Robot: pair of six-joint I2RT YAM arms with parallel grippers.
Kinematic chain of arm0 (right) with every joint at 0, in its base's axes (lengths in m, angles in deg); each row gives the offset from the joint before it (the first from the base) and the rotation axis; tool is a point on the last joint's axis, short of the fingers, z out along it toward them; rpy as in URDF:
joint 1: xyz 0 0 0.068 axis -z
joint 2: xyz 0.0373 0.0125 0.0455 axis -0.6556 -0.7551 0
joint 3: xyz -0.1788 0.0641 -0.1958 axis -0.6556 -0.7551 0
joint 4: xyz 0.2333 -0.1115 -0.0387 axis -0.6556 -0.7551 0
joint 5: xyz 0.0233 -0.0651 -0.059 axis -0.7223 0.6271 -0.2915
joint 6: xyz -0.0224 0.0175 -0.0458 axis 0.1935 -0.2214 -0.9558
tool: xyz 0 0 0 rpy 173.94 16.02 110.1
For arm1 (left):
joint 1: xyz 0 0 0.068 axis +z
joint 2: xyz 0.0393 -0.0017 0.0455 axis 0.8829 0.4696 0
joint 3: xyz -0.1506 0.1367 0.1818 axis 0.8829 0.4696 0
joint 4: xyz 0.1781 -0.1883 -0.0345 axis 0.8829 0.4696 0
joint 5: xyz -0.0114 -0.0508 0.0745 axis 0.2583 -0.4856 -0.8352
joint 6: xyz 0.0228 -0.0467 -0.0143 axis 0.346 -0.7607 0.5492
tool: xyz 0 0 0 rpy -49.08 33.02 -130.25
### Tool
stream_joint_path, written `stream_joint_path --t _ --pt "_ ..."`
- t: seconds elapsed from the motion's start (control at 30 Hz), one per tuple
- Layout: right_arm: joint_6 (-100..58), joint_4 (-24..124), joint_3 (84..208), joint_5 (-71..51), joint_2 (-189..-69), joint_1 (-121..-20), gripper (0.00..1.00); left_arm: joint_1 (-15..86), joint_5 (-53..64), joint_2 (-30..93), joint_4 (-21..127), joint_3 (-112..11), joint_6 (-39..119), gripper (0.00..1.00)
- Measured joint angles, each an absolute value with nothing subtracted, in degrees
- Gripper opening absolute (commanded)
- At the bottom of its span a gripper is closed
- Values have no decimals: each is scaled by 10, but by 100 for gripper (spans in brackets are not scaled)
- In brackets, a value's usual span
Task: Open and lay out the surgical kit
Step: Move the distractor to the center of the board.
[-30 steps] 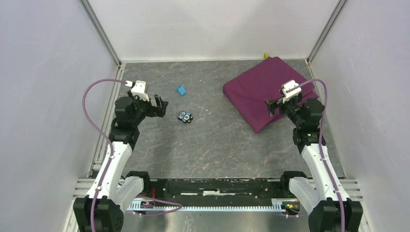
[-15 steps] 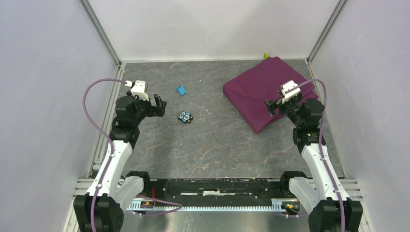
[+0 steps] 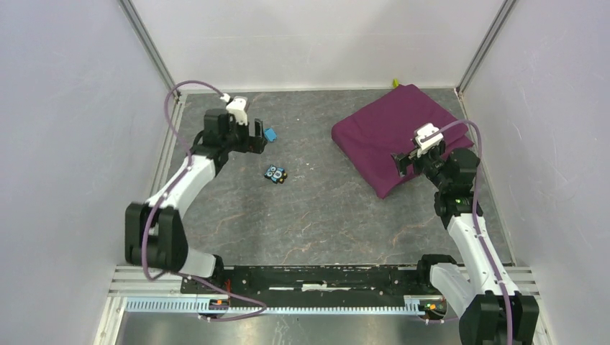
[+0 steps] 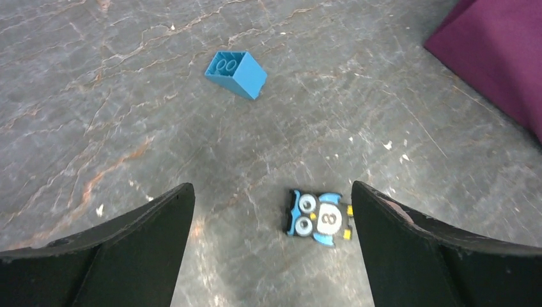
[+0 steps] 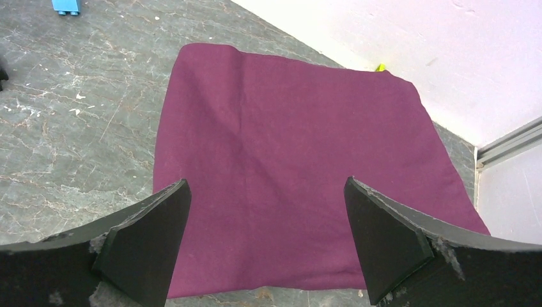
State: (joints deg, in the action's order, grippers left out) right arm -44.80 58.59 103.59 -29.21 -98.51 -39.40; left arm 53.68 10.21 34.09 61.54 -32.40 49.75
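Note:
The surgical kit is a folded purple cloth wrap (image 3: 392, 129) lying shut at the far right of the table; whatever it holds is hidden inside. In the right wrist view the purple cloth wrap (image 5: 300, 153) fills the middle, and my right gripper (image 5: 265, 185) hovers open over its near edge, with nothing between the fingers. From above, my right gripper (image 3: 401, 163) sits at the wrap's near right part. My left gripper (image 3: 255, 139) is far from the wrap, at the far left, open and empty. A corner of the wrap (image 4: 498, 57) shows in the left wrist view.
A small blue block (image 3: 270, 134) lies just right of the left gripper, also seen as a blue block (image 4: 235, 73). A black-and-blue owl toy (image 3: 275, 174) lies nearer me, and in the left wrist view the owl toy (image 4: 318, 217) sits beside the right finger. A yellow bit (image 5: 380, 67) peeks out behind the wrap. Walls enclose three sides.
My left arm has stretched out, carrying its gripper farther away and to the right, up to the blue block. The right gripper has shifted only slightly. Both stayed open.

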Motion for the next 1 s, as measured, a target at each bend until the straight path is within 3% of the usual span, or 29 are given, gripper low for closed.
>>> stream_joint_path --t 0.4,0.67,0.93,1.0 --pt "-462 586 1033 -293 -988 -394 97 509 11 703 727 -625 431 83" --pt "-472 583 1033 -293 -1003 -393 97 497 -31 797 786 -726 404 78" --pt "-479 568 1033 -291 -1022 -393 97 495 -45 831 802 -751 385 54" --pt "-482 566 1033 -289 -1026 -393 97 495 -49 838 803 -759 382 52"
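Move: The distractor, a blue toy brick, lies about 14 cm ahead of the left hand, 2 cm to its right and some 16 cm below. The owl toy sits 16 cm back of the brick and 3 cm farther right; the purple cloth's middle is nearly 50 cm to the brick's right and about 2 cm back. From the right hand the brick is about 20 cm ahead, 44 cm left and 21 cm below. Downward and forward, the left hand swoops some 15 cm down and 13 cm out to the blue brick, forward first, then steeply down and slowing, its fingers tipping about 25 degrees further down and turning slightly counter-clockwise. The gap narrows to roughly half, around the brick's near end; a touch can't be made out. The right hand, still open, sinks 3 cm over the cloth. ##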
